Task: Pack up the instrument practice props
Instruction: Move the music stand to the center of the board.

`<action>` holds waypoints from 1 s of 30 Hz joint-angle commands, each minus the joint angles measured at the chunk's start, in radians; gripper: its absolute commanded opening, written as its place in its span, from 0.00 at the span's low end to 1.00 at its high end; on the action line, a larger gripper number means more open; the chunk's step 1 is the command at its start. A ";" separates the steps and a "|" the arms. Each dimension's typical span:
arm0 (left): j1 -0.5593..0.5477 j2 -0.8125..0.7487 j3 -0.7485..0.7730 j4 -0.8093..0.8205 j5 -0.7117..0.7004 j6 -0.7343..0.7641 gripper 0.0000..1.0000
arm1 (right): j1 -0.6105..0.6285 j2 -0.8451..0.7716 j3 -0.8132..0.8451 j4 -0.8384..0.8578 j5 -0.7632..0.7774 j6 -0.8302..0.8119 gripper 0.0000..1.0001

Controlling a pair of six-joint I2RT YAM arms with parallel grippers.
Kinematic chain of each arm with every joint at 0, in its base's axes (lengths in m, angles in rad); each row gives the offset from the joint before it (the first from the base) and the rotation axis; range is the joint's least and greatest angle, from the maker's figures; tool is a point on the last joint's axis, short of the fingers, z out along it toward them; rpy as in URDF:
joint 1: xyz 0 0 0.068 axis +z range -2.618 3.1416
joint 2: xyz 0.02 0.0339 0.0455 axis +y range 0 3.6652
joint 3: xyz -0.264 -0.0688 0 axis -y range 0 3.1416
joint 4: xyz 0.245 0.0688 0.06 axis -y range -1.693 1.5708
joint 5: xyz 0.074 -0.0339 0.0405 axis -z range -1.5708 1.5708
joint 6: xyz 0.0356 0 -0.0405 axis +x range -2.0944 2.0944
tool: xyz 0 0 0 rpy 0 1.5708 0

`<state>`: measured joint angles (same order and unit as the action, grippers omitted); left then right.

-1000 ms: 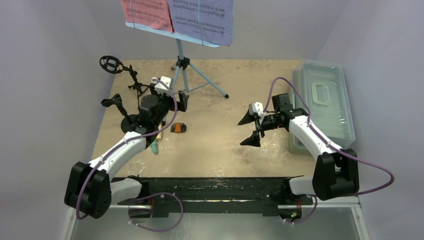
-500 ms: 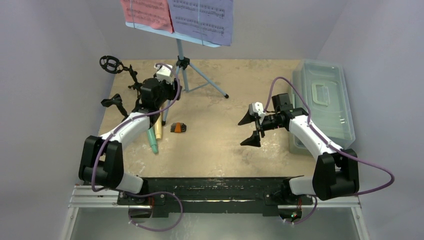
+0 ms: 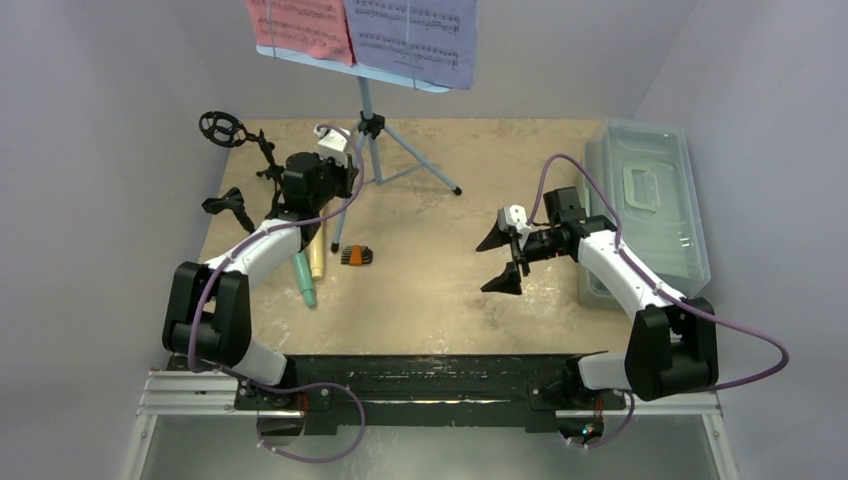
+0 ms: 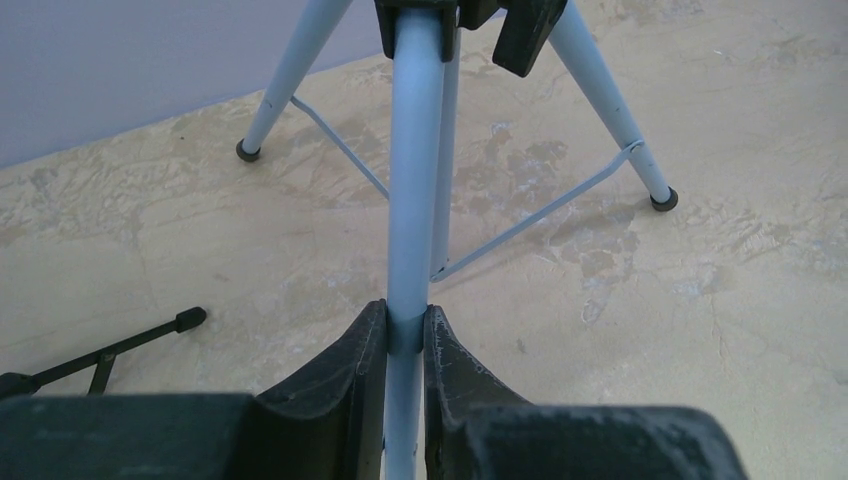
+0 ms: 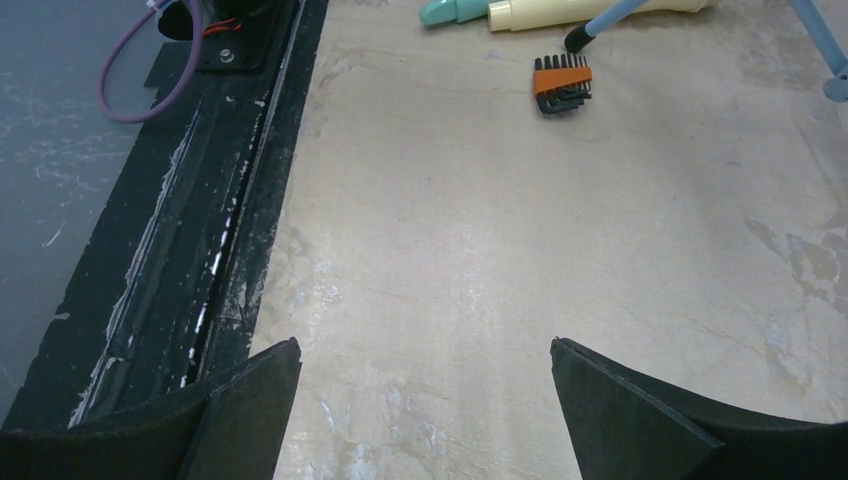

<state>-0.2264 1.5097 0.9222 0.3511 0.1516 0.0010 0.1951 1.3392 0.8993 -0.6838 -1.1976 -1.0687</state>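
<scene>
The light-blue tripod (image 3: 366,100) stands at the back of the table. Its tray holds a red page (image 3: 300,25) and a purple page (image 3: 415,35). My left gripper (image 3: 338,178) is shut on the tripod's near leg (image 4: 413,180), and in the left wrist view its gripper (image 4: 405,325) clamps the tube from both sides. A mint-green recorder (image 3: 304,282) and a yellow recorder (image 3: 316,258) lie side by side under the left arm. Black microphone tripods (image 3: 240,205) stand at the far left. My right gripper (image 3: 498,262) hovers open over bare table (image 5: 425,370).
A translucent grey tub (image 3: 650,200) with its lid on sits along the right edge. A small orange-and-black hex key set (image 3: 356,256) lies next to the recorders, also seen in the right wrist view as the key set (image 5: 562,84). A black round mic holder (image 3: 222,128) stands at the back left.
My left arm reached back to the tripod and its jaws closed on the near leg. The tripod's tray shifted slightly right. The right arm has not moved.
</scene>
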 commanded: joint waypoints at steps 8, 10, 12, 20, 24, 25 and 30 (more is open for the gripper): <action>-0.106 0.000 -0.009 0.048 0.066 -0.119 0.00 | -0.003 -0.006 0.043 -0.018 -0.022 -0.034 0.99; -0.126 -0.001 -0.016 0.049 0.047 -0.131 0.00 | -0.003 -0.005 0.043 -0.020 -0.022 -0.034 0.99; -0.146 0.000 -0.024 0.056 0.032 -0.145 0.00 | -0.003 -0.006 0.043 -0.021 -0.022 -0.037 0.99; -0.213 -0.022 -0.075 0.075 -0.033 -0.255 0.00 | -0.004 -0.007 0.046 -0.029 -0.020 -0.042 0.99; -0.250 -0.056 -0.114 0.072 -0.076 -0.299 0.00 | -0.004 -0.011 0.049 -0.035 -0.019 -0.049 0.99; -0.259 -0.063 -0.124 0.072 -0.086 -0.308 0.00 | -0.004 -0.011 0.049 -0.036 -0.019 -0.051 0.99; -0.291 -0.081 -0.169 0.086 -0.130 -0.340 0.00 | -0.005 -0.010 0.050 -0.039 -0.017 -0.053 0.99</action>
<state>-0.4728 1.4475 0.8013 0.4641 -0.0063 -0.2455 0.1951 1.3392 0.9054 -0.7006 -1.1976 -1.0966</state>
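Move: The left hand already holds the music stand's near leg; the board's centre lies about 14 cm to its right, 4 cm back and 15 cm below. That leg's foot is some 9 cm back and 6 cm left, the hex key set 10 cm back and 1 cm left, the yellow microphone 5 cm back and 11 cm left, all near table height. For the idle right hand, the board's centre is roughly 15 cm ahead, 21 cm left. Left hand keeps its pinch and drags the stand's leg about 8 cm right, 5 cm back, towards the centre. ##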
